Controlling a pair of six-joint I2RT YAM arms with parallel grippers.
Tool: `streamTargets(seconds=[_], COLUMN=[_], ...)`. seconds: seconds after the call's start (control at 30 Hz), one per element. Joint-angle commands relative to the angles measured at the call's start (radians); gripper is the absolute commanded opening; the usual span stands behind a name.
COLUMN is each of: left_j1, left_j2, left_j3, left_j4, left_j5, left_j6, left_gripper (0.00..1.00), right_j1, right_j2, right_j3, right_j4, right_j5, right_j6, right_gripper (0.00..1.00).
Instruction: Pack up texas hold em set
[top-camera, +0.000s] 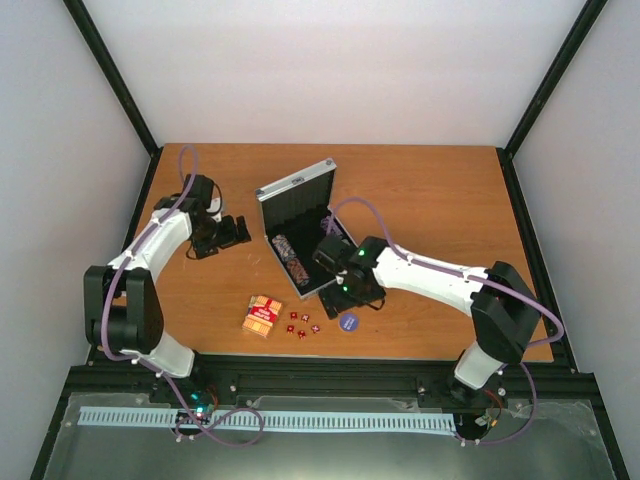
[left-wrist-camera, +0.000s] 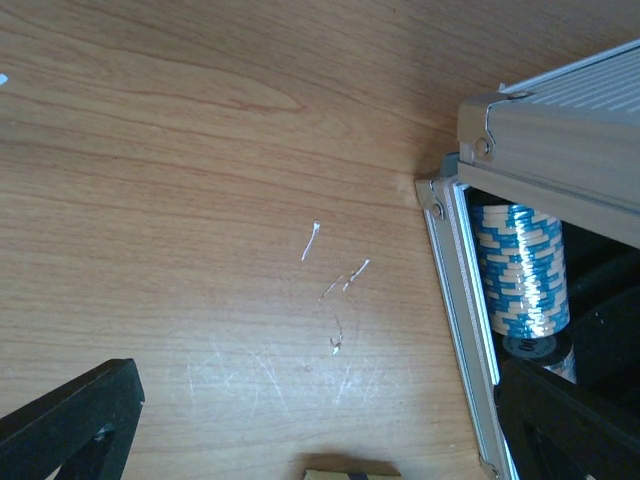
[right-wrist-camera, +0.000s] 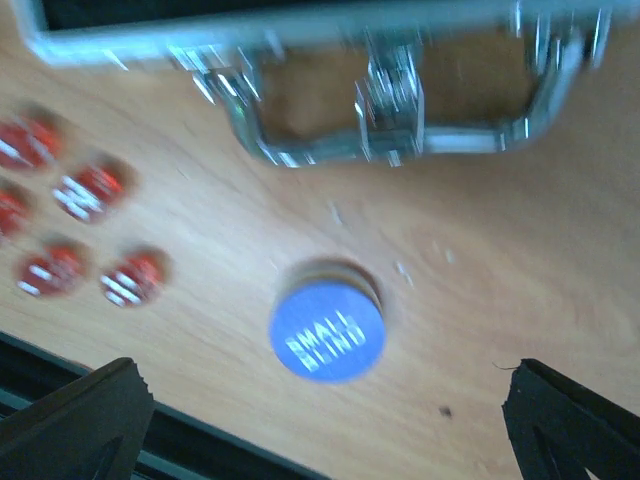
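The silver case (top-camera: 297, 192) lies open mid-table with a chip stack (top-camera: 292, 255) in its black base. In the left wrist view its corner (left-wrist-camera: 470, 150) and a blue-and-white chip stack (left-wrist-camera: 520, 272) show at the right. The red-orange card box (top-camera: 262, 315), several red dice (top-camera: 303, 325) and the blue disc (top-camera: 348, 322) lie on the table in front of the case. My right gripper (top-camera: 353, 295) hangs open above the disc (right-wrist-camera: 327, 330), which reads SMALL BLIND. The dice (right-wrist-camera: 80, 225) are to its left and the case handle (right-wrist-camera: 400, 110) beyond. My left gripper (top-camera: 230, 233) is open over bare wood left of the case.
The wooden table (top-camera: 430, 210) has a black frame rail (top-camera: 330, 368) along its near edge, close below the disc. Black uprights stand at the back corners. In the right wrist view the table edge (right-wrist-camera: 150, 440) runs just below the disc.
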Motion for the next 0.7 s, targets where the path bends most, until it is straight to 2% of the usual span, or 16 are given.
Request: streamTargets(seconds=[0.0, 0.27, 0.5, 0.67], left_j1=[-0.006, -0.027, -0.221, -0.324], left_j2=[-0.047, -0.14, -0.247, -0.395], left_j3=[-0.006, -0.035, -0.04, -0.115], left_j4=[-0.032, -0.073, -0.188, -0.211], left_j5=[-0.011, -0.063, -0.162, -0.12], left_j6=[-0.003, -0.01, -0.013, -0.026], left_gripper=[1.0, 1.0, 1.0, 0.98], right_j1=[0.008, 0.008, -0.024, -0.171], right_j2=[-0.043, -0.017, -0.041, -0.116], right_j3=[-0.112, -0.154, -0.063, -0.106], right_j4=[-0.044, -0.031, -0.076, 0.001], right_j5=[-0.033, 0.017, 0.218, 0.118], right_j6=[0.048, 0.039, 0.095, 0.11], right_gripper=[0.97, 0.96, 0.94, 0.94])
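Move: The card boxes lie about 16 cm back and 6 cm right of the left hand, some 9 cm below; the red dice are 9 cm farther right and 2 cm farther back. From the right hand, the small blind button is roughly 4 cm back, 3 cm right and 8 cm below; the case handle is about 1 cm ahead, with no sideways offset, and the dice 5 cm back, 7 cm left. Left hand draws back 7 cm and right, rising, towards the card boxes; right hand dips back-right, then climbs forward. ##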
